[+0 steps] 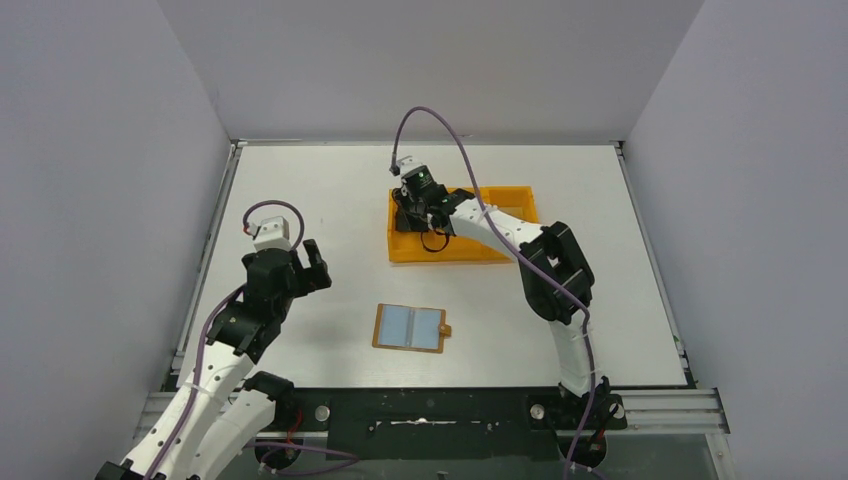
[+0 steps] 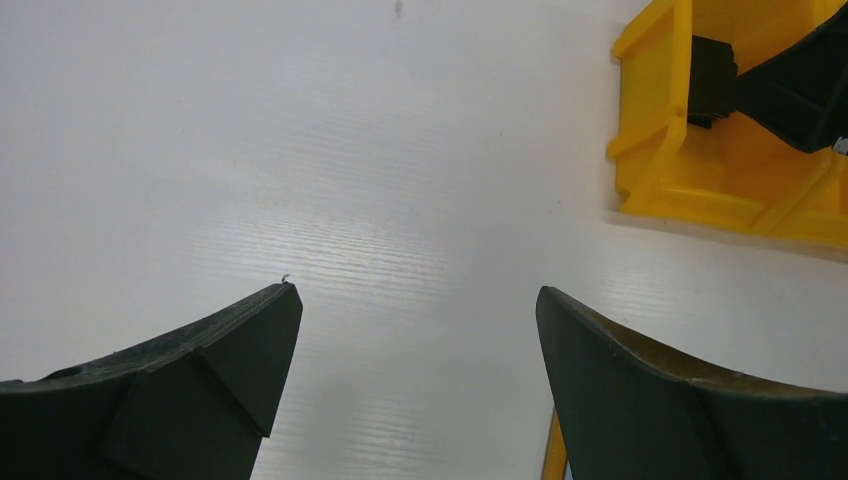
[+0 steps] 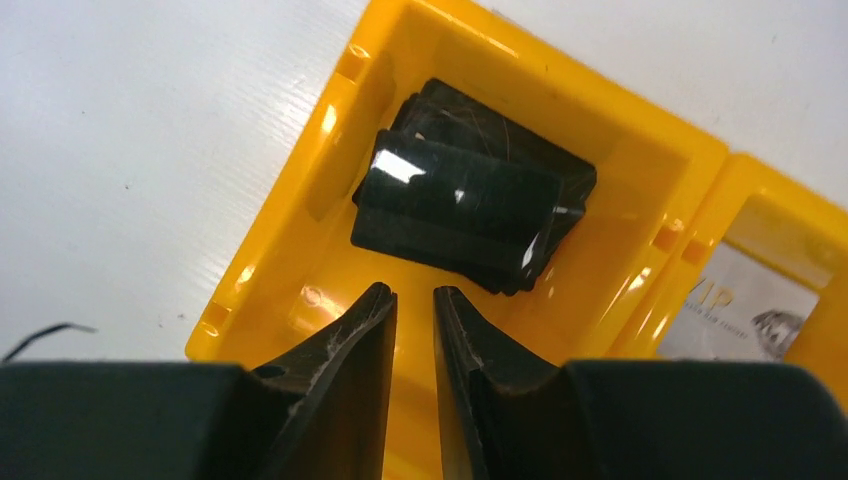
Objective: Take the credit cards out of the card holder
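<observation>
The card holder (image 1: 410, 328) lies open and flat on the table in front of the arms, tan-edged with two grey-blue panels inside; I cannot tell whether these are cards or pockets. Dark credit cards (image 3: 470, 210) lie stacked in the left compartment of the orange tray (image 3: 300, 200). A silvery card (image 3: 740, 310) rests in the neighbouring compartment. My right gripper (image 3: 412, 295) hangs over that left compartment just short of the dark stack, its jaws a narrow gap apart with nothing between them. My left gripper (image 2: 418, 300) is wide open and empty above bare table at the left.
The orange tray (image 1: 460, 255) sits at the back centre-right, and its corner shows in the left wrist view (image 2: 700, 190). The right arm (image 1: 550, 265) reaches across the tray. White walls close in the table on three sides.
</observation>
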Available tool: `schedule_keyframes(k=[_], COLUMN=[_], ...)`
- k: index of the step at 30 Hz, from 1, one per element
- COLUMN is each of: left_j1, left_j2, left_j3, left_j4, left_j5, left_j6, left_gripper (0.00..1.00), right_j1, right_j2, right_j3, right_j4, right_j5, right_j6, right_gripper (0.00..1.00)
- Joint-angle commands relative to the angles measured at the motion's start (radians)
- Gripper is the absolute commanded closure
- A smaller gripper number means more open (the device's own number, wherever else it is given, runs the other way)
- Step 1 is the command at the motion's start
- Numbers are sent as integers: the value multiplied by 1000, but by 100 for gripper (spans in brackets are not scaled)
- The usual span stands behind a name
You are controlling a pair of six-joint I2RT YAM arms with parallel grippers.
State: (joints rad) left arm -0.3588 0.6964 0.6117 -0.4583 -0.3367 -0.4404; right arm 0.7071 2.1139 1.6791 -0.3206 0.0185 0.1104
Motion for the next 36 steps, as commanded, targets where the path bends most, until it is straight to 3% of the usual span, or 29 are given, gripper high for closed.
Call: schedule_keyframes(k=[1, 20, 36], left_j1=[9, 18, 21], left_j2=[3, 10, -8], left_j3=[15, 16, 10], left_j4=[66, 64, 64], left_j5=[9, 5, -1], left_j6=[9, 5, 3], left_gripper=[10, 10, 10], right_j1=[-2, 20, 19], right_j2=[-34, 50, 158], right_j3=[6, 10, 138], right_j4=[-67, -66, -12], right_j5=[23, 59, 163], right_j6=[256, 377, 453], right_gripper=[78, 81, 78])
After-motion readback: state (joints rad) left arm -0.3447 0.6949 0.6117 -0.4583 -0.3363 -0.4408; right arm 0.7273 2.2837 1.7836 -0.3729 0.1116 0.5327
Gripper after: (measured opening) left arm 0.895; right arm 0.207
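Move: The stack of black credit cards, in the left compartment of the yellow box, lies about 4 cm ahead of the right hand, roughly 1 cm to its right and some 7 cm below. The VIP card in the middle compartment is about 12 cm to the right of the stack, and the open card holder some 27 cm back from the stack. From the left hand the black stack is about 14 cm ahead, 26 cm right and 15 cm below. Down and back first, by almost 4 cm and 3 cm, the right hand sinks towards the black cards with its fingers nearly shut. It then comes forward again by about 3 cm while edging left and lower, down to the stack's near edge. On the way the wrist turns some 20 degrees clockwise and tips steeper; whether the fingertips touch the cards can't be seen. ##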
